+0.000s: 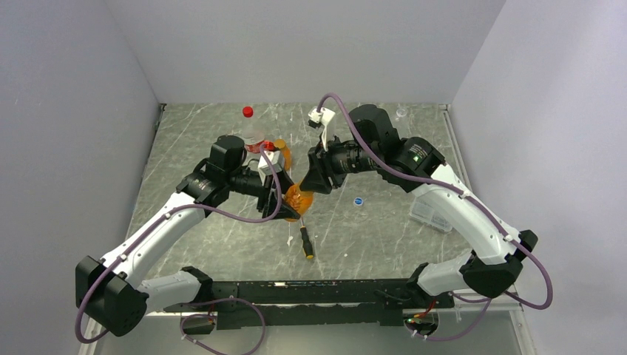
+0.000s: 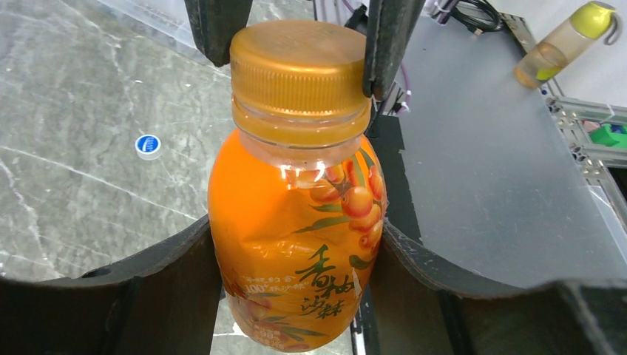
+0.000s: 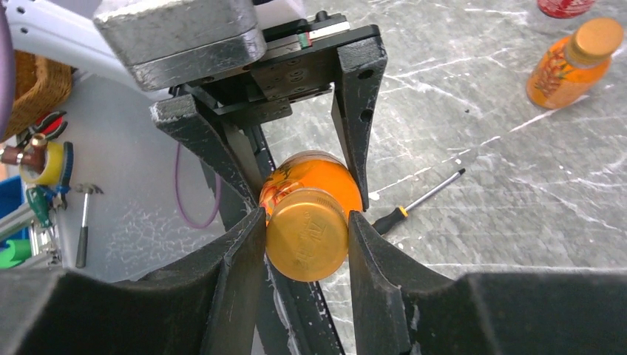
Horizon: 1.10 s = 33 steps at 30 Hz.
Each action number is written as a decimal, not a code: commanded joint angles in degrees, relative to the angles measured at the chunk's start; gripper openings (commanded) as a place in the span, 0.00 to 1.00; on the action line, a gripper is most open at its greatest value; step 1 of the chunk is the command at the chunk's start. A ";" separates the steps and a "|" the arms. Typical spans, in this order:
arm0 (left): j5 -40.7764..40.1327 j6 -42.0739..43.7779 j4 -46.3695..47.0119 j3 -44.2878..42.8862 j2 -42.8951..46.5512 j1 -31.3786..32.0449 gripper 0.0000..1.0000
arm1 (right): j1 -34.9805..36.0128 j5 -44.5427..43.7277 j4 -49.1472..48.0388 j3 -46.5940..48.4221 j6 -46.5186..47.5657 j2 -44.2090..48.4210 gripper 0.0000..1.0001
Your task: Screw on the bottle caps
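A squat amber-orange bottle (image 2: 296,244) hangs tilted over the middle of the table (image 1: 296,198). My left gripper (image 2: 296,255) is shut on its body, one finger on each side of the label. An orange cap (image 3: 307,233) sits on the bottle's neck, seen side-on in the left wrist view (image 2: 299,66). My right gripper (image 3: 307,231) is shut on this cap, with both pads (image 3: 248,251) pressed against its rim. A second orange bottle (image 3: 569,63) with its own cap (image 3: 599,37) stands further back. A blue cap (image 1: 358,200) lies loose on the table.
A taller clear bottle (image 1: 253,133) with a red cap (image 1: 248,112) stands at the back left. A screwdriver (image 1: 305,242) lies near the front. A clear box (image 1: 432,214) sits under my right arm, and a tiny clear bottle (image 1: 401,112) is at the back right.
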State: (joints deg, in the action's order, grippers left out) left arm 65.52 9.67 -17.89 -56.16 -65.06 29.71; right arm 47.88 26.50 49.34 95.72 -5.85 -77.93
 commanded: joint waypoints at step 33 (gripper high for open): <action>-12.72 0.31 4.00 0.42 6.61 -0.36 0.00 | -3.32 -15.52 -3.27 12.12 -11.41 -2.49 0.99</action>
State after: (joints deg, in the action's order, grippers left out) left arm 38.30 9.39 -12.43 -54.59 -58.81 29.39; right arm 45.12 4.89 48.93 106.72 -26.81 -87.44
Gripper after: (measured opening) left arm 0.657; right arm 0.968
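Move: The left hand holds the orange bottle by its body, with the cap about 7 cm above that hand, 1 cm ahead and 2 cm right. The right fingers already grip this cap from above; the bottle's body lies some 7 cm below them, 1 cm back and 2 cm left. On the table, from the right hand, the second orange bottle is about 24 cm ahead, 7 cm left and 25 cm down; the screwdriver is level with it, 1 cm left and 30 cm down; the blue cap is 9 cm ahead, 16 cm right and 31 cm down. Twisting the cap tighter, both hands swing forward together by about 10 cm, sinking slightly and drifting left, the left turning the held bottle some 35 degrees counter-clockwise while the right, still pinching the cap, turns about as far clockwise. Then the right fingers open wide, let go of the cap and back off up and to the right by some 4 to 5 cm, while the left keeps its grip, rises a little and starts swinging back with the bottle, unwinding its turn. ##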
